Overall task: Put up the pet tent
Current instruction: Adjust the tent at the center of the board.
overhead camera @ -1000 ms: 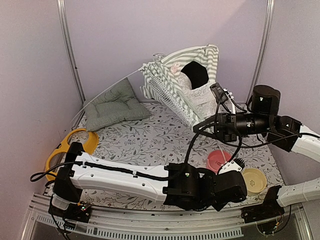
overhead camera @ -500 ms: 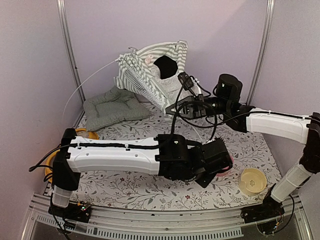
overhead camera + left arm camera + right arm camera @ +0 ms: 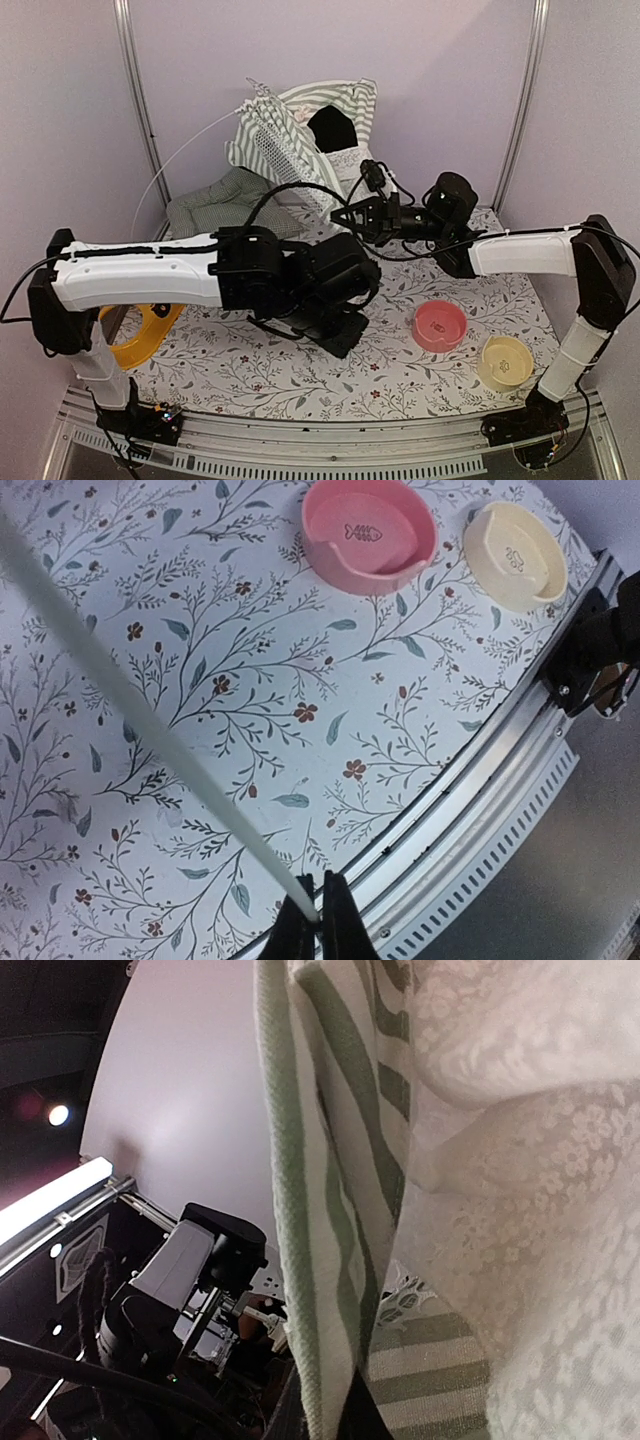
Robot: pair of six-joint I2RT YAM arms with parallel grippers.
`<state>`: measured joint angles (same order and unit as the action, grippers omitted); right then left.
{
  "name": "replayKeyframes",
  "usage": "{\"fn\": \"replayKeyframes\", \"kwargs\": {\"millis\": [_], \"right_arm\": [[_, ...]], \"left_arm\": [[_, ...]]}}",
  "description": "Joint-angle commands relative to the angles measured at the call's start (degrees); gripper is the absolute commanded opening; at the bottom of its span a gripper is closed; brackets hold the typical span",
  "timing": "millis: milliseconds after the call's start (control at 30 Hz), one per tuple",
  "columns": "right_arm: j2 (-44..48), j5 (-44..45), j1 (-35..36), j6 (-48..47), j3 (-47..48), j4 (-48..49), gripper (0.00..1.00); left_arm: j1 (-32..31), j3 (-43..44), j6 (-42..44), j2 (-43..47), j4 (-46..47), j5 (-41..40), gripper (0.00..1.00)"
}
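The pet tent (image 3: pixel 300 125), green-and-white striped with a white mesh panel, is held up crumpled over the back of the table. Its striped fabric edge (image 3: pixel 310 1260) runs down between the jaws of my right gripper (image 3: pixel 325 1415), which is shut on it; from above, that gripper (image 3: pixel 362 207) sits just right of the tent's lower corner. A thin white pole (image 3: pixel 180 155) arcs from the tent's top down to the left. My left gripper (image 3: pixel 320 920) is shut on the end of a thin white pole (image 3: pixel 140 710), well above the middle of the floral mat (image 3: pixel 345 338).
A pink bowl (image 3: pixel 440 325) and a cream bowl (image 3: pixel 505 360) sit at the front right, both also below the left wrist camera (image 3: pixel 370 530) (image 3: pixel 515 540). A green checked cushion (image 3: pixel 215 205) lies at the back left. A yellow ring-shaped object (image 3: pixel 140 335) lies under the left arm. The table's metal front rail (image 3: pixel 480 820) is close to the left gripper.
My left arm has swung from the front right to the middle of the table, carrying the pole. My right arm has reached left, and the tent has shifted left with it.
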<state>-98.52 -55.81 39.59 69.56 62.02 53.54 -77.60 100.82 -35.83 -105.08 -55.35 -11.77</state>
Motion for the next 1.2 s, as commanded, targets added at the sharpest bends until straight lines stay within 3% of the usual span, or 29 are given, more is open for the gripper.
{"fn": "replayKeyframes", "kwargs": {"millis": [0,133,233,333,500,667,800,967,1167], "right_arm": [[1.84,5.44,3.11,-11.76,-3.24,-22.0,0.03],[4.61,14.09,5.34,-22.46,-0.23,-34.99,0.04],[4.27,17.19,8.77,-26.93,3.17,-41.89,0.04],[4.06,19.13,11.97,-27.76,4.19,-43.59,0.04],[4.4,23.54,17.2,-26.85,3.89,-43.52,0.04],[4.36,28.17,23.33,-26.06,2.87,-43.39,0.05],[5.53,30.13,23.27,-24.68,0.59,-43.05,0.05],[3.27,25.4,16.9,-28.18,5.64,-47.02,0.08],[-4.0,17.18,10.38,-31.76,16.45,-50.1,0.09]], "left_arm": [[4.21,-15.59,-5.55,14.07,20.29,-7.78,0.0],[3.95,-29.32,-14.14,22.53,31.99,-14.84,0.0],[0.62,-31.69,-17.29,25.34,34.13,-21.94,0.0],[-4.17,-31.01,-19.75,25.41,31.48,-27.89,0.0],[-10.27,-35.34,-26.64,27.23,28.37,-30.84,0.0],[-19.24,-37.46,-39.04,28.0,19.45,-36.26,0.0],[-22.21,-35.46,-44.75,26.77,15.18,-39.79,0.0],[-20.07,-30.88,-41.74,26.39,16.0,-45.8,0.0],[-10.73,-22.85,-26.11,23.12,21.05,-42.83,0.0]]}}
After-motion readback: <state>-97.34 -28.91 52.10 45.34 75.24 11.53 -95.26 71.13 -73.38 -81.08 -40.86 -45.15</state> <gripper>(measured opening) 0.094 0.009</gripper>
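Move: The tent hangs from the right hand above the far board. The open middle of the board lies some 6 cm ahead of that hand, 2 cm left and 35 cm below; the cushion is about 22 cm ahead, 32 cm left. From the left hand, holding the rod, the board middle is roughly 18 cm ahead, 2 cm left, 22 cm down; the pink bowl is 9 cm ahead and 25 cm right. Both hands sweep about 8 cm left, swinging back then forward again, keeping hold of rod and tent edge. ##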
